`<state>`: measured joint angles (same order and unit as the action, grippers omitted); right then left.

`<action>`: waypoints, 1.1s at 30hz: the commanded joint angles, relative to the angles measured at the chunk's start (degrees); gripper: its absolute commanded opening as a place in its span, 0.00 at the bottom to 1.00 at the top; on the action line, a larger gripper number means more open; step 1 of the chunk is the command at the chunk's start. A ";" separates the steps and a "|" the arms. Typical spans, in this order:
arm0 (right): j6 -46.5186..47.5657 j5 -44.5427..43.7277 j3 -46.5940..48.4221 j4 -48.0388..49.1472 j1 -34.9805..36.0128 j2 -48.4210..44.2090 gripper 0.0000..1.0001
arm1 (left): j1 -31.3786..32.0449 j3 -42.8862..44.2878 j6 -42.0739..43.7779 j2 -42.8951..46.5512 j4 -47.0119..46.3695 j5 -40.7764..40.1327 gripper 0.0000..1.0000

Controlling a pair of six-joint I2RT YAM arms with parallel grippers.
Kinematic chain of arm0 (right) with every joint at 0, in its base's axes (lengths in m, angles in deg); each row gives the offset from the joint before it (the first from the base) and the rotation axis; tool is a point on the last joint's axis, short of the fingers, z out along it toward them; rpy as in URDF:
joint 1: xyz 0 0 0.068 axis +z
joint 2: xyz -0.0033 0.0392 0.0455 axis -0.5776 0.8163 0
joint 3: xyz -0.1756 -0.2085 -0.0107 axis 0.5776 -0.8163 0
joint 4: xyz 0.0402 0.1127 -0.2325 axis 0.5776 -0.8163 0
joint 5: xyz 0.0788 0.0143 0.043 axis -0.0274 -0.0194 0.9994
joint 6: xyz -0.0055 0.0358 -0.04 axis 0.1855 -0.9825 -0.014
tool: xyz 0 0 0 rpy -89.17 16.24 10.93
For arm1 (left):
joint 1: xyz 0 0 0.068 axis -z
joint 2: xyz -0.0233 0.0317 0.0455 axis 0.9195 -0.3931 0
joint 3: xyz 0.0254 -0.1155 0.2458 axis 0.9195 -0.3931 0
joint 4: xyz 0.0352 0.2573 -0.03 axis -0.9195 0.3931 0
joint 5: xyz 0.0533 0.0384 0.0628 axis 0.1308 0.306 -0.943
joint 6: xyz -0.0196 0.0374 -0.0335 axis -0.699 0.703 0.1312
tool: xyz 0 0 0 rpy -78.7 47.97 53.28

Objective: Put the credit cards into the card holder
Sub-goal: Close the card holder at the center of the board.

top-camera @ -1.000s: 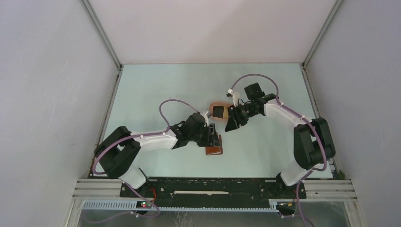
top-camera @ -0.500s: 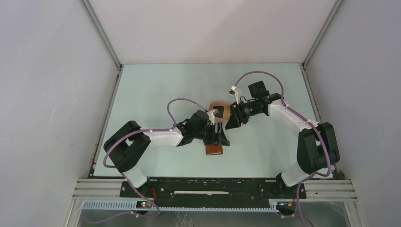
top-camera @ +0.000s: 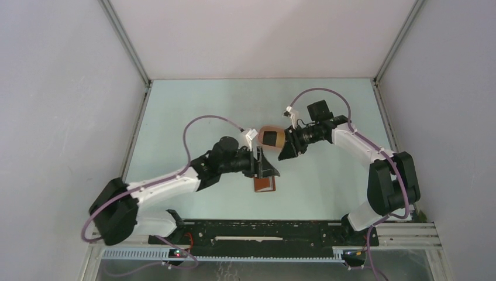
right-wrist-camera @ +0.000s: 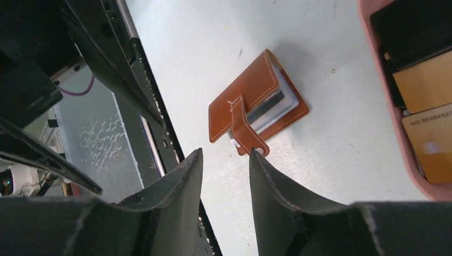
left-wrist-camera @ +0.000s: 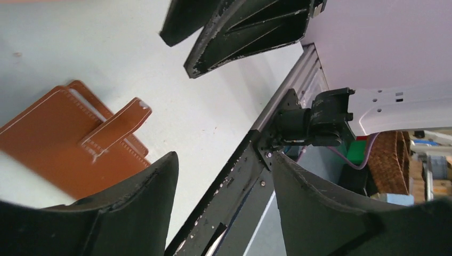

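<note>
The card holder (top-camera: 264, 185) lies on the table as a reddish-brown wallet, folded over with its snap tab loose. Pale pockets and a dark edge show between its covers (right-wrist-camera: 256, 104). My left gripper (top-camera: 268, 167) hovers well above it, open, with nothing between the fingers (left-wrist-camera: 224, 160); the wallet (left-wrist-camera: 64, 146) sits to their left. The credit cards lie in a pink oval tray (top-camera: 275, 128): a black one (top-camera: 269, 139) on top, tan ones (right-wrist-camera: 426, 85) beside it. My right gripper (top-camera: 285, 153) hangs between tray and wallet, open and empty (right-wrist-camera: 226, 154).
The black rail of the arm bases (top-camera: 263, 229) runs along the near table edge, a little in front of the wallet. The pink tray's rim (right-wrist-camera: 426, 189) is at the right of the right wrist view. Grey walls enclose the pale green table (top-camera: 193, 117).
My left arm has risen, and its jaws have opened wider over the wallet. The right gripper has barely shifted, its jaws slightly narrower.
</note>
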<state>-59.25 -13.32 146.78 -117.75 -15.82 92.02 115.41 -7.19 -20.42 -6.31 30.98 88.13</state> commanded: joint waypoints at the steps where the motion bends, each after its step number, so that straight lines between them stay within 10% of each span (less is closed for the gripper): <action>1: 1.35 1.96 0.42 1.07 2.46 -0.90 0.45 | 0.09 -5.84 3.83 8.14 5.45 -7.99 0.70; 22: 10.71 -6.22 1.59 -1.58 14.84 -1.65 0.45 | -0.61 -19.90 6.00 28.45 7.65 -29.16 0.71; 28: 12.00 -9.63 2.55 -2.41 17.83 -0.14 0.45 | -0.74 -22.64 5.24 35.89 7.65 -33.94 0.97; 33: 11.72 -12.95 2.83 -1.97 19.65 1.12 0.45 | -1.97 -25.42 3.43 35.78 4.90 -30.12 1.00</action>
<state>-48.69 -23.07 147.05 -119.78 2.63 92.24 114.58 -29.79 -15.72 30.17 38.74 57.31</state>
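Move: The card holder lies folded over, its strap sticking out: for the right hand some 7 cm to the left, 2 cm back and about 10 cm down. The pink tray is about 12 cm ahead of that hand and 4 cm to its left. From the left hand, the card holder is roughly 3 cm ahead, 1 cm to the left and 12 cm below; the tray is about 17 cm ahead and 2 cm to its right. The right hand heads for the strap side of the card holder without touching it, going about 6 cm back and 5 cm left while sinking a little and turning some 20 degrees counter-clockwise, fingers still half open. The left hand, already clear above, withdraws about 13 cm left, dipping and partly rising again, swings counter-clockwise and opens its fingers fully late on. ##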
